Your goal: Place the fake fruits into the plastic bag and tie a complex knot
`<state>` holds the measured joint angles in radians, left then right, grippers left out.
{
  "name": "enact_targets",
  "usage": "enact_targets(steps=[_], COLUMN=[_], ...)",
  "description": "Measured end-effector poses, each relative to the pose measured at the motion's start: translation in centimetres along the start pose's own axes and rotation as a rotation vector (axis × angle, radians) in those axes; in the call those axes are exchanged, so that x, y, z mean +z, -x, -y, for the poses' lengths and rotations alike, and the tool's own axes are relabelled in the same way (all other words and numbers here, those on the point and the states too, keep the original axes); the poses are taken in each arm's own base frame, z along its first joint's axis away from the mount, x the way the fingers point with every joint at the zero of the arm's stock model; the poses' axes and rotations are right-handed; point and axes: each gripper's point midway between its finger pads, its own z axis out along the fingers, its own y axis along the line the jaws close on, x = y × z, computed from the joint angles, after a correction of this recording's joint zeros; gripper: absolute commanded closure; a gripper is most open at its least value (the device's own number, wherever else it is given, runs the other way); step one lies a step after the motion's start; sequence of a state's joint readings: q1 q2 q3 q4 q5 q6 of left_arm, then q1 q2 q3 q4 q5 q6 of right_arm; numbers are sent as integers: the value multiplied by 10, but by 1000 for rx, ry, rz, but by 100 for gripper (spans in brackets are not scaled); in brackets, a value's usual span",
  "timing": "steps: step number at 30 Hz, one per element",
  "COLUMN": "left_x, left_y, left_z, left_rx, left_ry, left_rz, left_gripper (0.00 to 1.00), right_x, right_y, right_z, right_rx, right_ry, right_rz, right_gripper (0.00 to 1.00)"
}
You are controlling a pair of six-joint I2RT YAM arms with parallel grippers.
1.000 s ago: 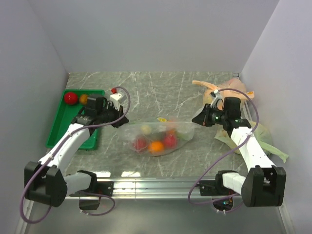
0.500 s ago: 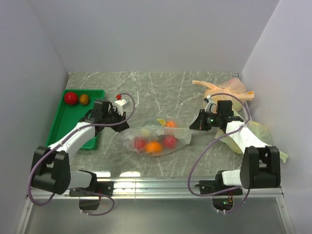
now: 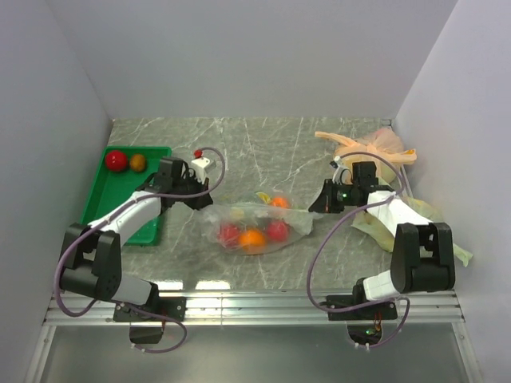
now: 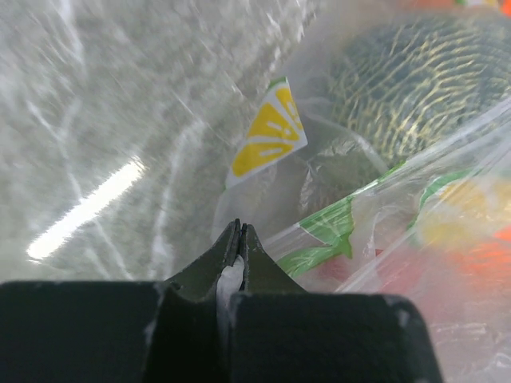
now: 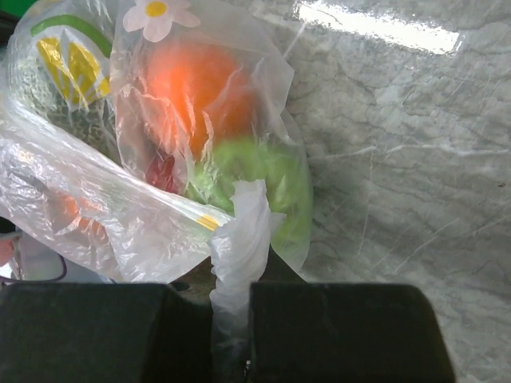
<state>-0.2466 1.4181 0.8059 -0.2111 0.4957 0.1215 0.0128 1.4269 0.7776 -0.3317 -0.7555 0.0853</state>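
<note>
The clear plastic bag lies on the table between my two arms. Inside it show red, orange and light green fake fruits, plus a larger dull green round piece. My left gripper is at the bag's left end. In the left wrist view the left gripper is shut on a thin strip of the bag's plastic. My right gripper is at the bag's right end. In the right wrist view the right gripper is shut on a twisted handle loop.
A green tray at the left holds a red ball and an orange ball. An orange-tinted bag sits at the back right. A pale green bag lies along the right wall.
Both grippers have come down, still holding the bag's ends. Both forearms have swung toward the back. The bag has kept about the same shape, and an orange fruit still sits at its far side.
</note>
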Motion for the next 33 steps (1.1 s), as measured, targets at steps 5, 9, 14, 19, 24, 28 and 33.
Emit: enact_targets(steps=[5, 9, 14, 19, 24, 28, 33], left_x=[-15, -45, -89, -105, -108, -135, -172], left_y=[37, 91, 143, 152, 139, 160, 208], left_z=[-4, 6, 32, 44, 48, 68, 140], left_rx=[67, 154, 300, 393, 423, 455, 627], left_ry=[30, 22, -21, -57, -85, -111, -187], left_rz=[26, 126, 281, 323, 279, 307, 414], left_gripper=[100, 100, 100, 91, 15, 1, 1], right_x=[-11, -44, -82, -96, -94, -92, -90], right_y=[12, 36, 53, 48, 42, 37, 30], right_z=[-11, -42, -86, -106, -106, -106, -112], right_rx=[-65, -196, -372, -451, -450, -441, -463], right_ry=[7, 18, 35, 38, 36, 48, 71], right_rz=[34, 172, 323, 374, 371, 364, 355], right_gripper=[100, 100, 100, 100, 100, 100, 100])
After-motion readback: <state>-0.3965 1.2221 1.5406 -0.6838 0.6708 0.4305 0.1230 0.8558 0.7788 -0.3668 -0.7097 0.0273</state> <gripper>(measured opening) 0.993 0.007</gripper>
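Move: Each hand already pinches a twisted corner of the plastic bag, whose fruit-filled middle lies about 12 cm to the right of the left hand, 7 cm back and 6 cm below. The orange fruit is 12 cm to its right, 11 cm back; the green tray's middle is some 22 cm left, level ahead-wise. From the right hand, the bag's middle is about 15 cm left, 6 cm back, 6 cm below; the peach-coloured bag stands 16 cm right and 14 cm ahead. Up fast with both hands, away from the fruit: the left climbs about 18 cm with its bag corner, pauses, opens wide to let go, then rises to roughly 30 cm while drawing right and slightly back, its fingers tilting upward and turning clockwise. The right lifts its corner some 15 cm, easing back, tips its fingers up about 30 degrees and holds on. ##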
